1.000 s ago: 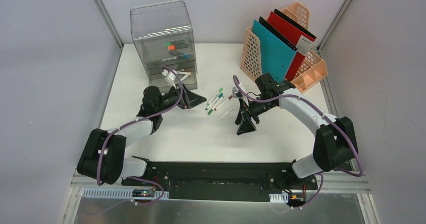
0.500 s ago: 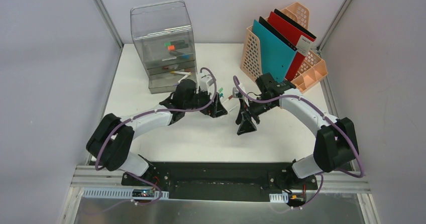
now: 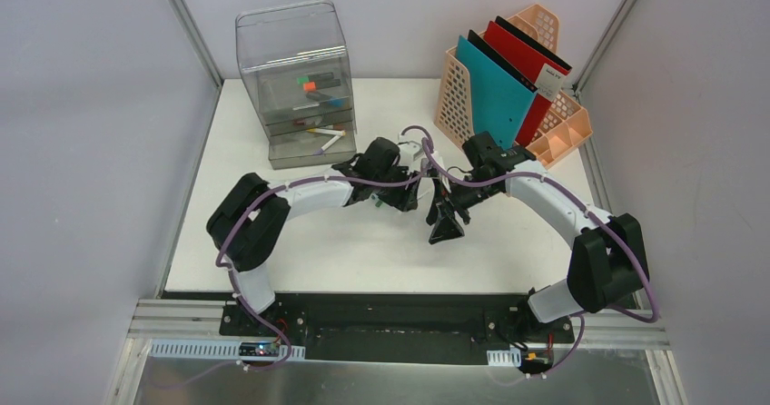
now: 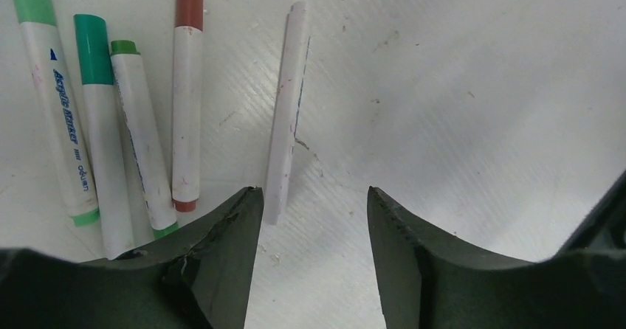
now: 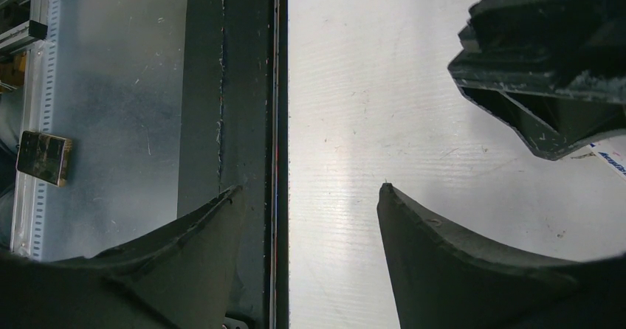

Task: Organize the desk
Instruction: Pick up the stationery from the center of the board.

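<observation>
The desk point(image 3: 300, 242) is a white tabletop with loose markers lying in its middle. My left gripper point(image 3: 409, 196) hangs low over them. In the left wrist view its jaws point(image 4: 314, 192) stand open, and the near end of a plain white marker point(image 4: 288, 108) lies just inside the left fingertip point(image 4: 247, 203), not gripped. To the left lie green-capped markers point(image 4: 100, 122) and a red-capped one point(image 4: 187, 108). My right gripper point(image 3: 445, 228) stands close beside the left one, pointing at the near edge. It is open point(image 5: 310, 189) with nothing between its fingers.
A clear plastic drawer box point(image 3: 295, 78) holding markers stands at the back left. A peach file rack point(image 3: 545, 123) with teal and red folders is at the back right. The black rail point(image 3: 381, 319) runs along the near edge. The left gripper body point(image 5: 546, 85) shows in the right wrist view.
My left arm has swung right, from the drawer box to the loose markers, and its jaws have narrowed somewhat. The right arm has not moved.
</observation>
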Motion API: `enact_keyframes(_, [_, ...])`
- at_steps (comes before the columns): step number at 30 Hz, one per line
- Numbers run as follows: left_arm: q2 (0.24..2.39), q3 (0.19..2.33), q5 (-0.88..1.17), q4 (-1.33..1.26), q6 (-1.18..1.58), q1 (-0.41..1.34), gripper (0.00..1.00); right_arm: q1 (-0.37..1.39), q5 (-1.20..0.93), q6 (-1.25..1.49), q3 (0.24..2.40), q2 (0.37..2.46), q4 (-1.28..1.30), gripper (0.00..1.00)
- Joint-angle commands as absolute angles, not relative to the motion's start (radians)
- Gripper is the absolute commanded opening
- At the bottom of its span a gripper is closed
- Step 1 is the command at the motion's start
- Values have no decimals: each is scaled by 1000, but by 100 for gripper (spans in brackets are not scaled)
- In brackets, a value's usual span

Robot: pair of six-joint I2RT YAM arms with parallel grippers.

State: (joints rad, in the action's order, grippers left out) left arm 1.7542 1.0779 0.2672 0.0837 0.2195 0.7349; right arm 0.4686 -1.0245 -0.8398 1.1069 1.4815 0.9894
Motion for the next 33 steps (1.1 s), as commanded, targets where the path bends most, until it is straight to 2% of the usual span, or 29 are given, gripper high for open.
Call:
enact_keyframes(1, [1813, 1174, 170, 164, 153, 771, 53, 465, -1029, -870, 1143, 1441, 986, 69])
enact_keyframes(21, [1981, 1328, -132, 310, 78, 883, 32, 465, -1029, -873, 1143, 1444, 990, 69])
enact_keyframes(26, [2009, 1356, -187, 345, 59, 910, 23, 465, -1030, -872, 1143, 1444, 991, 69])
enact_keyframes(33, [2013, 1354, -172, 353, 68, 921, 0, 465, -1029, -873, 1143, 1442, 992, 69])
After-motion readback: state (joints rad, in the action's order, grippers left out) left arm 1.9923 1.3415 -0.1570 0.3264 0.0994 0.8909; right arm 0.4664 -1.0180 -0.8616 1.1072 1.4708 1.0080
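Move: The left hand is open over the lone white marker, whose middle is about 4 cm ahead, 3 cm to the right and 5 cm below. The brown-capped marker lies about 4 cm farther out than the white one and 2 cm to its left. The teal-capped marker is roughly 8 cm ahead and 3 cm left of the hand, the light-green one about 11 cm ahead and 4 cm left. From the right hand, the white marker is some 14 cm ahead, 4 cm left, 12 cm down. Downward first, with a small reach forward, the left hand sinks about 4.5 cm onto the white marker while its wrist tips some 25 degrees so the fingers point more steeply at the table. The half-open fingers narrow on the way and, once the hand is down, close almost fully, pinching the marker nearer its near-left end than its middle. ##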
